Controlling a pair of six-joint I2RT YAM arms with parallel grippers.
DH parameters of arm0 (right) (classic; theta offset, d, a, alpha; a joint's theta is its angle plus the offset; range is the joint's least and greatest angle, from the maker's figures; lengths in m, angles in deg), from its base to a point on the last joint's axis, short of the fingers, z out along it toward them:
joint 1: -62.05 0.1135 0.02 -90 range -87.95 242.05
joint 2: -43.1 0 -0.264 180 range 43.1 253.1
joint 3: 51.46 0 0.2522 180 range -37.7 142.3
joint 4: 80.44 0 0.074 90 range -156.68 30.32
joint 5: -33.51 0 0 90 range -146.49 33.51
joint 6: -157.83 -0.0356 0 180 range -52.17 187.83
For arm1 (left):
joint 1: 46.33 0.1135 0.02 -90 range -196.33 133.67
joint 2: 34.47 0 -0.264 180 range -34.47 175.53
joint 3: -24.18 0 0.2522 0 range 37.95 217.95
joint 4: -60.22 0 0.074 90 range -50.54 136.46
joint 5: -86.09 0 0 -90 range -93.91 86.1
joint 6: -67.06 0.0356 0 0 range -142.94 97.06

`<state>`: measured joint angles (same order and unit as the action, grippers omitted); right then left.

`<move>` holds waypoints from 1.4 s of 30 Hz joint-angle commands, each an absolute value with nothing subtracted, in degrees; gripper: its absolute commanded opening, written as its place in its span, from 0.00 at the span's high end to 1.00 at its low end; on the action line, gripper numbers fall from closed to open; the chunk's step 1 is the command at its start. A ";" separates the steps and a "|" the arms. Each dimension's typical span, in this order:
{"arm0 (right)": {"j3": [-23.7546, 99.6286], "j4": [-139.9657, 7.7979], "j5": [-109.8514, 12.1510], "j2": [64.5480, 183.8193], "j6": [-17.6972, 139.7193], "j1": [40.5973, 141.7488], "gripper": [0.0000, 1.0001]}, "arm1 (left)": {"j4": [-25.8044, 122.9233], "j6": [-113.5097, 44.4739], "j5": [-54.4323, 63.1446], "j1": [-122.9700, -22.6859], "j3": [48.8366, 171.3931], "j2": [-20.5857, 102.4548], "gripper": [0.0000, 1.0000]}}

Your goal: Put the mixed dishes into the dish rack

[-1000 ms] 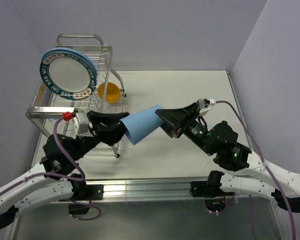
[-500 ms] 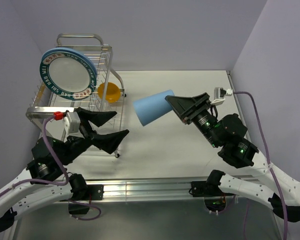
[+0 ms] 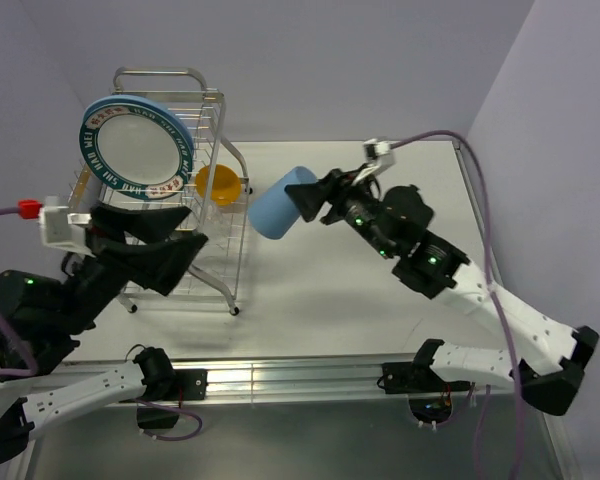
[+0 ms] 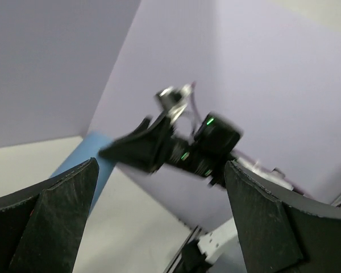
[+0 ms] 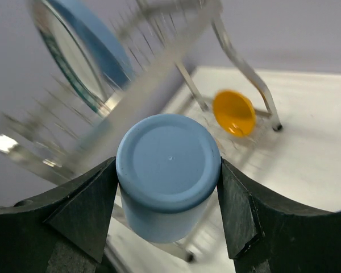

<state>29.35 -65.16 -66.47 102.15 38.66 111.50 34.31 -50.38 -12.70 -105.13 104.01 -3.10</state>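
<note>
My right gripper (image 3: 305, 200) is shut on the small blue cup (image 3: 277, 208), holding it in the air just right of the dish rack (image 3: 205, 100). In the right wrist view the cup's base (image 5: 169, 165) faces the camera between both fingers. The white plate with the teal lettered rim (image 3: 135, 148) stands upright in the rack, and the light-blue plate (image 3: 170, 112) stands right behind it. The orange-yellow bowl (image 3: 220, 184) sits low at the rack's right side. My left gripper (image 3: 195, 240) hangs open and empty over the rack's front edge.
The rack fills the table's far left corner, its wires and frame (image 5: 159, 62) close in front of the cup. Purple walls close in on the back and right. In the left wrist view the right arm (image 4: 210, 145) shows between the wide-apart fingers (image 4: 267, 227).
My left gripper let go of the cup, opened wide and drew back to the left. The right gripper carried the cup back toward the far wall.
</note>
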 commanded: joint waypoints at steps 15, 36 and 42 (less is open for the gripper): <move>22.15 -87.33 -54.29 122.28 65.27 116.89 1.00 | 42.50 -55.54 -23.06 -105.22 102.90 -8.10 0.01; 36.64 -88.30 -55.44 141.18 76.44 120.49 1.00 | 37.40 -56.25 -20.43 -105.22 102.11 -10.30 0.01; 42.18 -86.46 -54.03 146.46 76.62 120.76 1.00 | 36.61 -56.07 -19.38 -105.22 102.63 -10.48 0.01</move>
<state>38.09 -85.05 -54.91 144.22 75.42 120.26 36.87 -56.59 -20.27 -105.13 102.43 -10.31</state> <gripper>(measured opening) 0.722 0.992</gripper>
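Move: The right hand holds the cup by its base. The free part of the rack's lower tier lies some 24 cm to its left, 10 cm ahead and 32 cm below. The upper tier's near right corner is about 27 cm left, 7 ahead and 14 below; the bowl is about 22 left, 26 ahead and 30 below; the plates some 40 left, 18 ahead and 8 below. From the empty left hand, that free part is about 24 cm ahead, 2 left and 40 below. Carry the cup in the right gripper, grip kept, left about 20 cm and down some 21 cm with a little forward, towards the free part of the lower tier; then lift back up about 4 cm while still going left. Roll the hand's left side down and swing the fingers farther left, about 45 degrees in all. Draw the open, empty left hand about 5 cm left. ##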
